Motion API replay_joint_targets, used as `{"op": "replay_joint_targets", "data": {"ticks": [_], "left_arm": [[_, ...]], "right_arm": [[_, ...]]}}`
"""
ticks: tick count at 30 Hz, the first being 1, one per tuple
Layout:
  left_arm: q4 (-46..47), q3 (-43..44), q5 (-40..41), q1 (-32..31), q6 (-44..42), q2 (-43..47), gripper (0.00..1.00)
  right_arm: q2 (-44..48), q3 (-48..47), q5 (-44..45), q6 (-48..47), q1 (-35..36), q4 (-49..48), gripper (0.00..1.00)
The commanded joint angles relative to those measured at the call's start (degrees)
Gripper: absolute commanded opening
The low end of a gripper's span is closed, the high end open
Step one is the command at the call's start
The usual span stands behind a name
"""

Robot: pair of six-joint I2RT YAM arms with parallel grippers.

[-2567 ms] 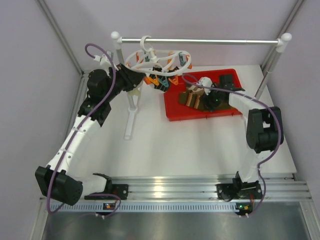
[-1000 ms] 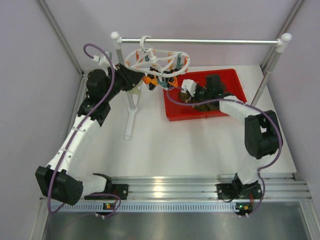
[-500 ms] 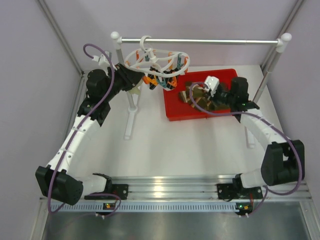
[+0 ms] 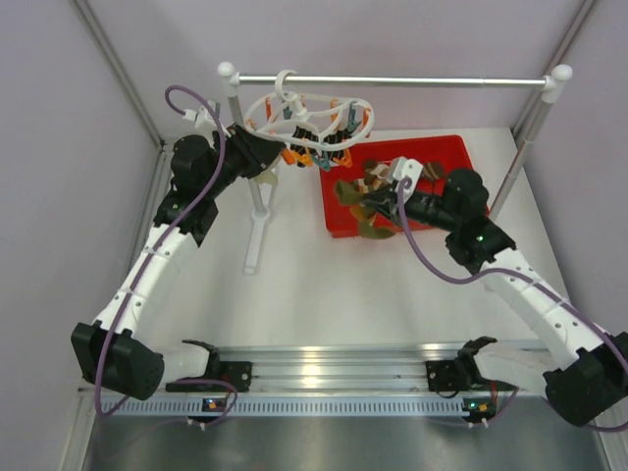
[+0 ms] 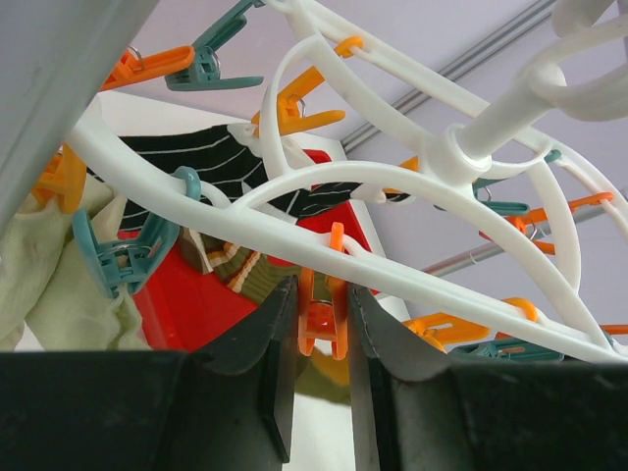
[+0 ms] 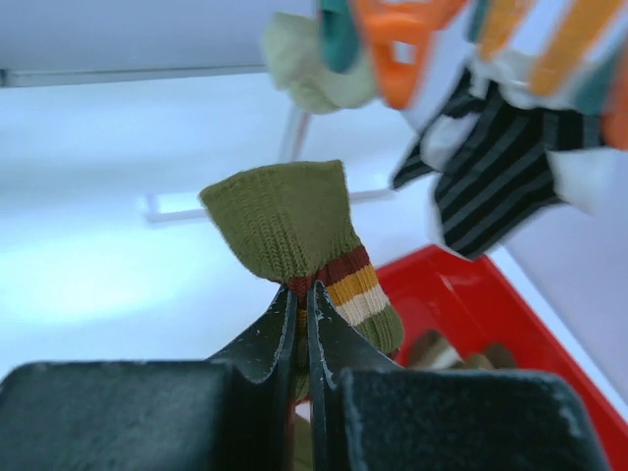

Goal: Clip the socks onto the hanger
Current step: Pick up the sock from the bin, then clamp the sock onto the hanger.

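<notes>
The white hanger (image 4: 257,110) hangs by its hook from the silver rail, orange and teal clips dangling under its ring (image 5: 392,270). My left gripper (image 4: 283,157) (image 5: 322,294) is shut on one orange clip (image 5: 319,329), squeezing its handles from below. My right gripper (image 4: 375,201) (image 6: 301,289) is shut on an olive sock (image 6: 285,216) (image 4: 351,194) with maroon, yellow and cream stripes, held in the air over the tray's left end, just below and right of the hanger. A black striped sock (image 5: 226,157) (image 6: 491,186) and a pale green sock (image 5: 49,265) (image 6: 299,69) hang from clips.
A red tray (image 4: 446,157) at the back right holds more socks (image 4: 376,177). The silver rail (image 4: 392,81) spans the back on white-capped posts. One post's white foot (image 4: 257,231) lies on the table below the hanger.
My right arm has swung out, lifting the olive sock from the tray up toward the hanger. The left gripper has stayed on its clip.
</notes>
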State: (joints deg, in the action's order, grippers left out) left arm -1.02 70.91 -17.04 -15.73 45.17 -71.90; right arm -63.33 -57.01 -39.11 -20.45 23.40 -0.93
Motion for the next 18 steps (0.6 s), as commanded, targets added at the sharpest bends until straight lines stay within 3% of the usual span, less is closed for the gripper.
{"op": "replay_joint_targets", "data": {"ticks": [1, 9, 13, 18], "left_arm": [[1.3, 0.8, -0.2, 0.4, 0.9, 0.0, 0.00], [1.3, 0.0, -0.9, 0.3, 1.5, 0.3, 0.00], [1.3, 0.4, -0.9, 0.3, 1.6, 0.5, 0.00], [1.2, -0.1, -1.4, 0.3, 2.0, 0.9, 0.00]], "right_arm": [[2.6, 2.4, 9.4, 5.1, 9.3, -5.1, 0.00], [-3.4, 3.3, 38.3, 6.7, 27.3, -18.5, 0.00], [-7.3, 3.1, 48.6, 5.1, 30.4, -26.5, 0.00], [-11.3, 3.0, 50.0, 3.3, 30.7, -33.2, 0.00]]}}
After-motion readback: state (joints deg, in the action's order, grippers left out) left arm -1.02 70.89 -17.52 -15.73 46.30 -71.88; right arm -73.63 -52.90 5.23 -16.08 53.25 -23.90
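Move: The orange clip on the near side of the hanger, to which the right gripper is taking the held olive sock, is about 17 cm to its left, 8 cm ahead and 6 cm above; the left gripper has that clip between its pads. From the right hand, the hanging black striped sock lies some 12 cm left and 13 cm ahead, the pale sock roughly 22 cm left and 9 cm ahead, both near level with it. The red bin's middle is about 20 cm ahead, 9 cm right and 22 cm down. Swing the right gripper left towards the orange clip, about 10 cm in all, keeping its fingers shut on the olive sock: bow back some 4 cm on the way, then ease forward again nearly as far, at almost the same height. Turn the hand about 15 degrees clockwise, so its fingers point more forward. Hold the left gripper still on the clip. ##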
